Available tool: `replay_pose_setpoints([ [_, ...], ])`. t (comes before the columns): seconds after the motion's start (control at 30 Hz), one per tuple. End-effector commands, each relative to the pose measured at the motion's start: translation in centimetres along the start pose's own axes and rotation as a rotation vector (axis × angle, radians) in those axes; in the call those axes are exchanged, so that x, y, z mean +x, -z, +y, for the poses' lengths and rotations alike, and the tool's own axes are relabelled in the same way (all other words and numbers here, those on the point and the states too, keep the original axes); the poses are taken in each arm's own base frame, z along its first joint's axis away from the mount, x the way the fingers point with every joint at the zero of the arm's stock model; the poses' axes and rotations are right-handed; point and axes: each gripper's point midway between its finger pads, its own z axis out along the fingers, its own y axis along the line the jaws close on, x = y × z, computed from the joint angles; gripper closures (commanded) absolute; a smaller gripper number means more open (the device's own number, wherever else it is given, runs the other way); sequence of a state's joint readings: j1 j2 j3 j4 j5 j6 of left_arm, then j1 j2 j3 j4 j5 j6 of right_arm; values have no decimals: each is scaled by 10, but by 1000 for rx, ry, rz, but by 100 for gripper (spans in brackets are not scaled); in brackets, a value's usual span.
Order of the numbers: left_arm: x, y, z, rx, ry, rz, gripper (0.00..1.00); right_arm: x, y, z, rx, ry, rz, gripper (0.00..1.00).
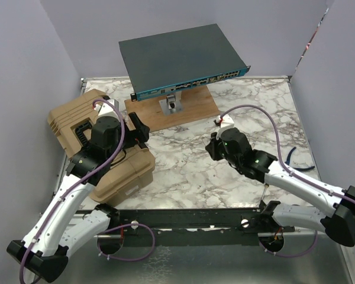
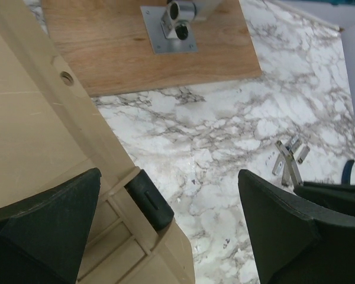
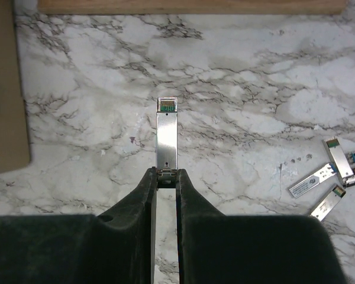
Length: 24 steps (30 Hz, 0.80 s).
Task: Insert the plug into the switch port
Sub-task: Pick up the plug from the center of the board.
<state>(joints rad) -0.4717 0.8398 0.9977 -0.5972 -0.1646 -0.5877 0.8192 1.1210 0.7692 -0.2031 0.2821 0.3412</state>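
The switch [image 1: 177,56], a flat dark grey box with a teal front face and a row of ports, sits tilted on a stand at the back. My right gripper [image 3: 167,174] is shut on the plug [image 3: 167,136], a slim silver metal module that points forward over the marble, well short of the switch. From above, the right gripper [image 1: 215,145] is right of centre. My left gripper [image 2: 168,177] stands wide open with nothing between its fingers, over the edge of the tan case [image 2: 35,118]. In the top view the left gripper [image 1: 139,129] is beside the wooden board.
A wooden board [image 1: 177,109] carries the metal stand [image 1: 173,105] under the switch. The tan ribbed case [image 1: 106,154] fills the left side. Several loose silver modules [image 3: 331,177] lie on the marble at the right. Grey walls close in the left, back and right.
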Motion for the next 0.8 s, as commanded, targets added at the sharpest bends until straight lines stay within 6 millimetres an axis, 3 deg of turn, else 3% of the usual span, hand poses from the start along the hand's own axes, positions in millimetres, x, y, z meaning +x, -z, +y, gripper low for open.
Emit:
replay_pose_setpoints([
  [0.0,-34,12,12,-97,70,-144,1,-17,21,11,-73,95,8,99],
  [0.13,-41,14,20,-133,77,-194,1,-29,26,8,-48,143,23,100],
  [0.37,-53,8,3,-89,27,-180,1,-55,36,11,-46,187,7,100],
  [0.53,-85,8,-18,-59,-34,-215,1,-77,33,12,-5,217,26,99],
  [0.77,-112,8,-18,-107,-102,-282,1,-105,21,13,42,292,20,99],
])
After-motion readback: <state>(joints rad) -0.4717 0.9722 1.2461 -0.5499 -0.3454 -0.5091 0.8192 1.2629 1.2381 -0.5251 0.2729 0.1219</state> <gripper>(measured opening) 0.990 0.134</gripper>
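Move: The right hand already has the plug. The port group near the right end of the switch's front panel is about 21 cm ahead of it, 9 cm right and 8 cm higher; the loose plugs lie 6 cm ahead, 15 cm right and the wooden board 24 cm ahead, 12 cm left, both 15 cm below. From the left hand, the switch's near-left corner is about 12 cm ahead, 6 cm left, 3 cm lower, and the ports 21 cm ahead, 30 cm right, 3 cm lower. Still pinching the plug by its rear end, the right hand carries it up some 9 cm towards the switch front, easing slightly forward and left late on as its left side rolls down about 10 degrees. The empty, open left hand swings a little left, then rises and reaches forward towards the switch's near-left corner, tipping upward. ##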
